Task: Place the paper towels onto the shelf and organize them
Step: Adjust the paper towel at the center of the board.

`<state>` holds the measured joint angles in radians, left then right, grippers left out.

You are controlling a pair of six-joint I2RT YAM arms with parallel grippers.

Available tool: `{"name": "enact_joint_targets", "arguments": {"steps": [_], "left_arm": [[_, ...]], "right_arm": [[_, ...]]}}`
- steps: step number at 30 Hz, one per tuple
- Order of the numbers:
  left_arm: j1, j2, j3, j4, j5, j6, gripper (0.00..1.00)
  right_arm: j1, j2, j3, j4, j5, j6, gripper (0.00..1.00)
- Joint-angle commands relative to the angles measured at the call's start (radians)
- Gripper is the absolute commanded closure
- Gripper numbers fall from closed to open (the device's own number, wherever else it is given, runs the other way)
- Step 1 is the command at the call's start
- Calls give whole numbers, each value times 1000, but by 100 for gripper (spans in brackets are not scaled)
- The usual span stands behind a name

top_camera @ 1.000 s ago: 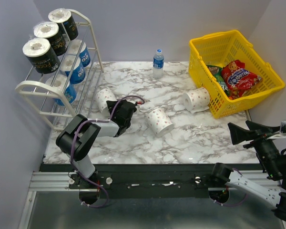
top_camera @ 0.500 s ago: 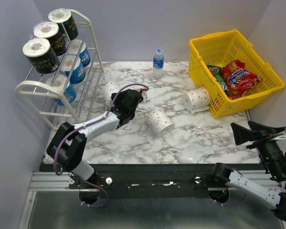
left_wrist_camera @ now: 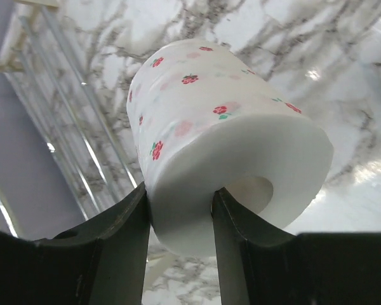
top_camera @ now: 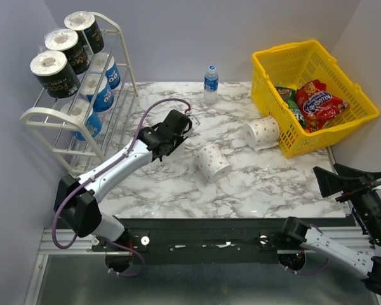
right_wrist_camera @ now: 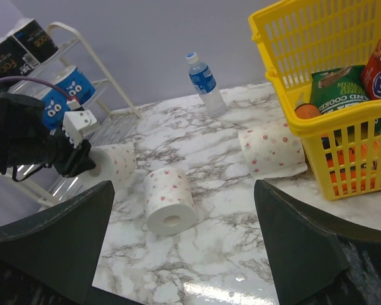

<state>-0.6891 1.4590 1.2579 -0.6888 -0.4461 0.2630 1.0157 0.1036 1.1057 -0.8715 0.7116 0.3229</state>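
My left gripper (left_wrist_camera: 181,216) is shut on a white paper towel roll with small red dots (left_wrist_camera: 216,121). One finger sits inside the core and the other presses the outer wall. From above, the left gripper (top_camera: 155,135) hangs over the table just right of the shelf (top_camera: 46,115) and hides that roll. Two more dotted rolls (top_camera: 213,162) (top_camera: 261,132) lie on the marble. Black rolls (top_camera: 54,73) fill the shelf's top tier, with blue ones (top_camera: 103,93) below. My right gripper (right_wrist_camera: 184,254) is open and empty at the near right.
A yellow basket (top_camera: 292,63) with snack bags stands at the back right, one dotted roll lying against its left side. A small water bottle (top_camera: 210,84) stands at the back middle. The shelf's bars (left_wrist_camera: 70,108) run close to the left of the held roll.
The left arm has stretched out away from its base, and its jaws have carried the dotted roll away from the shelf and tipped it up. The right arm has barely moved.
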Motion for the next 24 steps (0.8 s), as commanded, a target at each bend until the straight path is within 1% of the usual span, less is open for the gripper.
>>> {"name": "enact_joint_targets", "arguments": {"steps": [1, 2, 4, 5, 6, 8, 12, 13, 15, 17, 20, 21, 24], "left_arm": [[11, -54, -11, -78, 138, -100, 59], [25, -51, -8, -81, 147, -113, 59], [54, -51, -8, -81, 240, -146, 59], [84, -52, -34, -66, 269, -154, 60], [97, -63, -51, -26, 293, -159, 60], [124, -65, -92, 3, 325, -166, 60], [216, -8, -92, 15, 402, -179, 62], [227, 4, -83, 6, 406, -189, 59], [243, 24, -46, -18, 394, -200, 47], [256, 24, -5, -28, 394, -223, 43], [267, 17, 53, -18, 399, -228, 35], [270, 17, 70, -21, 397, -231, 23], [281, 32, 152, -50, 364, -222, 13]], "right_arm": [[7, 4, 16, -35, -29, 13, 0], [6, 4, 14, -32, -29, 13, 0], [7, 2, 14, -29, -29, 11, 0], [7, 2, 16, -27, -29, 7, 0], [7, 2, 14, -27, -29, 7, 0], [6, 1, 16, -27, -21, 4, 0], [7, -1, 14, -27, -15, 1, 0], [7, -2, 14, -29, -12, 1, 0], [7, -4, 14, -30, -6, 1, 0], [7, -5, 11, -32, -3, 2, 0], [6, -7, 2, -31, 2, 4, 0], [7, -7, 0, -30, 3, 2, 0], [6, -7, -6, -26, 3, 4, 0]]}}
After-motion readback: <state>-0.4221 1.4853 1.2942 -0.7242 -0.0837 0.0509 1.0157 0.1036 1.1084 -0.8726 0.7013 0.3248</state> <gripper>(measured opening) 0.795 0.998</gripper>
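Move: The left hand still pinches the rim of a dotted paper towel above the marble; its standing spot is about 3 cm left and 10 cm below, neither ahead nor back. Another dotted roll lies some 16 cm right, 3 cm back, 11 cm below; the rack's middle is roughly 22 cm left, 8 cm ahead, about level in height. From the right hand the spot is some 43 cm left, 20 cm ahead, 28 cm below. Left hand lowers the pinched towel about 5 cm, drifting left, then opens and backs off upward and forward. ##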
